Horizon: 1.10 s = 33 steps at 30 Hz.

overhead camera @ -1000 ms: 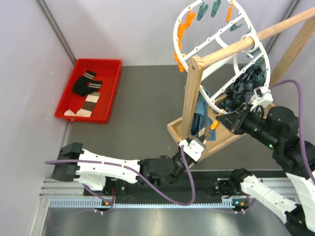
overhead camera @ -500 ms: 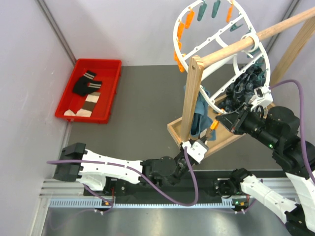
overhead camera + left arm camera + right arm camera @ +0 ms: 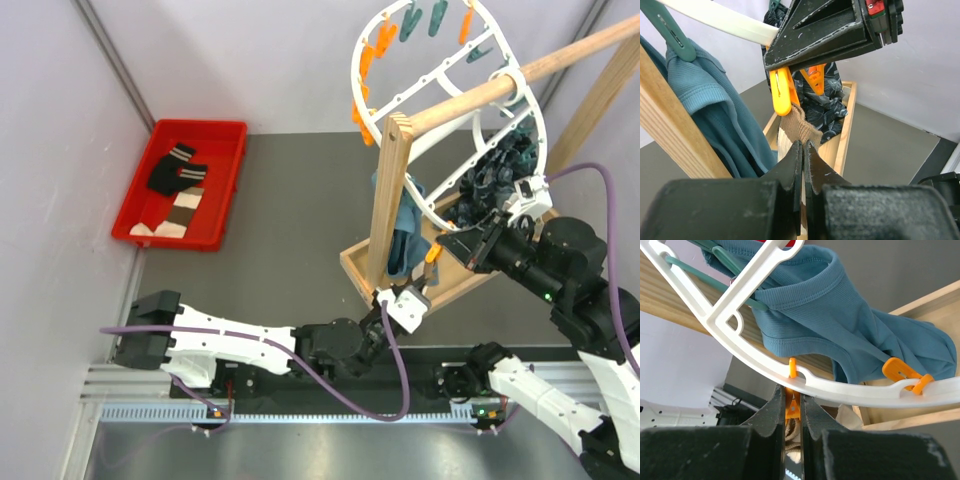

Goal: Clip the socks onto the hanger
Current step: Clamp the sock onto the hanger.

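The white oval hanger point(image 3: 365, 60) hangs tilted on the wooden pole, and its rim point(image 3: 840, 387) passes just above my right gripper point(image 3: 792, 392). That gripper is shut on an orange peg point(image 3: 792, 410) under the rim. A brown and cream sock point(image 3: 800, 127) hangs at that peg point(image 3: 781, 95), its cuff at the peg's tip. My left gripper point(image 3: 804, 144) is shut on the sock just below the cuff. From above, the left gripper point(image 3: 405, 300) sits under the peg point(image 3: 433, 255). Two more socks, one black point(image 3: 175, 172) and one banded brown point(image 3: 180, 212), lie far left.
A red tray point(image 3: 225, 190) holds the loose socks at the back left. The wooden rack's post point(image 3: 390, 200) and base box point(image 3: 470, 280) stand beside both grippers. A teal garment point(image 3: 405, 235) and a dark patterned one point(image 3: 495, 170) hang from the hanger.
My left arm has stretched a little to the right, bringing its gripper and the sock closer under the peg. The right arm has stayed still.
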Tool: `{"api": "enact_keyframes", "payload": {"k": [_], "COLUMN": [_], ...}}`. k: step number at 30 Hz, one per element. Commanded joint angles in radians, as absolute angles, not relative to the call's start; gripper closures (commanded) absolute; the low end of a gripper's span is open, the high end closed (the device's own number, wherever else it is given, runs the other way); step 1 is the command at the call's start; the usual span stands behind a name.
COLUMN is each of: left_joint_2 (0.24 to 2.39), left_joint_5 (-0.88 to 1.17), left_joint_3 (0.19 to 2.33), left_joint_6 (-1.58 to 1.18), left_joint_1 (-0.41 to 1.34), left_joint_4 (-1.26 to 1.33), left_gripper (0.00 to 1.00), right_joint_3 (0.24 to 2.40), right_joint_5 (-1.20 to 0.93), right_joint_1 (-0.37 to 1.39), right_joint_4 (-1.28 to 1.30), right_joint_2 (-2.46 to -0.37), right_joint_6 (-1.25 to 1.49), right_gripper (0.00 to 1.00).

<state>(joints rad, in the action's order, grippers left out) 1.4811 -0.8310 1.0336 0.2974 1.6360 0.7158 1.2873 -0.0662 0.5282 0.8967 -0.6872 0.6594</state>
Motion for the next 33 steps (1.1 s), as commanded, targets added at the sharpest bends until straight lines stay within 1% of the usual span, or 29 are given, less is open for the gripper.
{"api": "enact_keyframes", "payload": {"k": [1, 11, 17, 20, 21, 22, 27, 29, 30, 32, 33], "left_joint_2": [1.491, 1.543, 1.552, 1.554, 1.552, 1.552, 1.555, 1.552, 1.549, 1.546, 1.545], "left_joint_5": [-0.839, -0.936, -0.937, -0.939, -0.937, -0.936, -0.933, -0.930, -0.930, -0.931, -0.933], "left_joint_3": [1.089, 1.132, 1.140, 1.138, 1.140, 1.140, 1.146, 1.146, 1.144, 1.144, 1.143], "left_joint_6": [0.336, 0.425, 0.436, 0.431, 0.430, 0.428, 0.425, 0.419, 0.410, 0.402, 0.394], "left_joint_1": [1.638, 1.637, 1.637, 1.637, 1.635, 1.635, 1.635, 1.635, 1.635, 1.632, 1.631], "left_joint_4": [0.804, 0.868, 0.868, 0.868, 0.868, 0.867, 0.861, 0.854, 0.850, 0.832, 0.825], "left_gripper": [1.00, 1.00, 1.00, 1.00, 1.00, 1.00, 1.00, 1.00, 1.00, 1.00, 1.00], "right_joint_3": [1.272, 1.278, 1.278, 1.279, 1.279, 1.279, 1.278, 1.278, 1.284, 1.293, 1.305], "right_joint_5": [-0.121, -0.118, -0.124, -0.126, -0.124, -0.124, -0.127, -0.121, -0.120, -0.098, -0.092], "right_joint_1": [0.540, 0.541, 0.540, 0.541, 0.540, 0.540, 0.541, 0.541, 0.540, 0.538, 0.540], "right_joint_4": [0.865, 0.876, 0.876, 0.874, 0.874, 0.873, 0.873, 0.876, 0.879, 0.894, 0.900], "right_joint_2": [-0.683, -0.672, -0.669, -0.667, -0.667, -0.666, -0.669, -0.670, -0.672, -0.672, -0.673], "right_joint_6": [0.670, 0.666, 0.663, 0.663, 0.661, 0.660, 0.654, 0.649, 0.641, 0.631, 0.614], "right_gripper": [1.00, 1.00, 1.00, 0.89, 0.80, 0.76, 0.60, 0.56, 0.51, 0.44, 0.36]}}
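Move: The left hand, still pinching the sock, has the orange clip about 4 cm ahead, 1 cm to its right and 3 cm above; the hanger rim passes some 3 cm over that clip. The blue cloth hangs roughly 9 cm ahead and 4 cm left of the left hand, the black clothing about 17 cm ahead and 12 cm right. The right hand already squeezes the clip, whose middle lies about 1 cm ahead, 1 cm left and 1 cm below. The right fingers let go of the orange clip, opening from nearly shut to over half wide and easing back about 1 cm. Before that, the left hand keeps its pinch on the sock and feeds the cuff roughly 1.5 cm forward and up to the clip's jaws, turning a little over 5 degrees counter-clockwise, then holds there. ##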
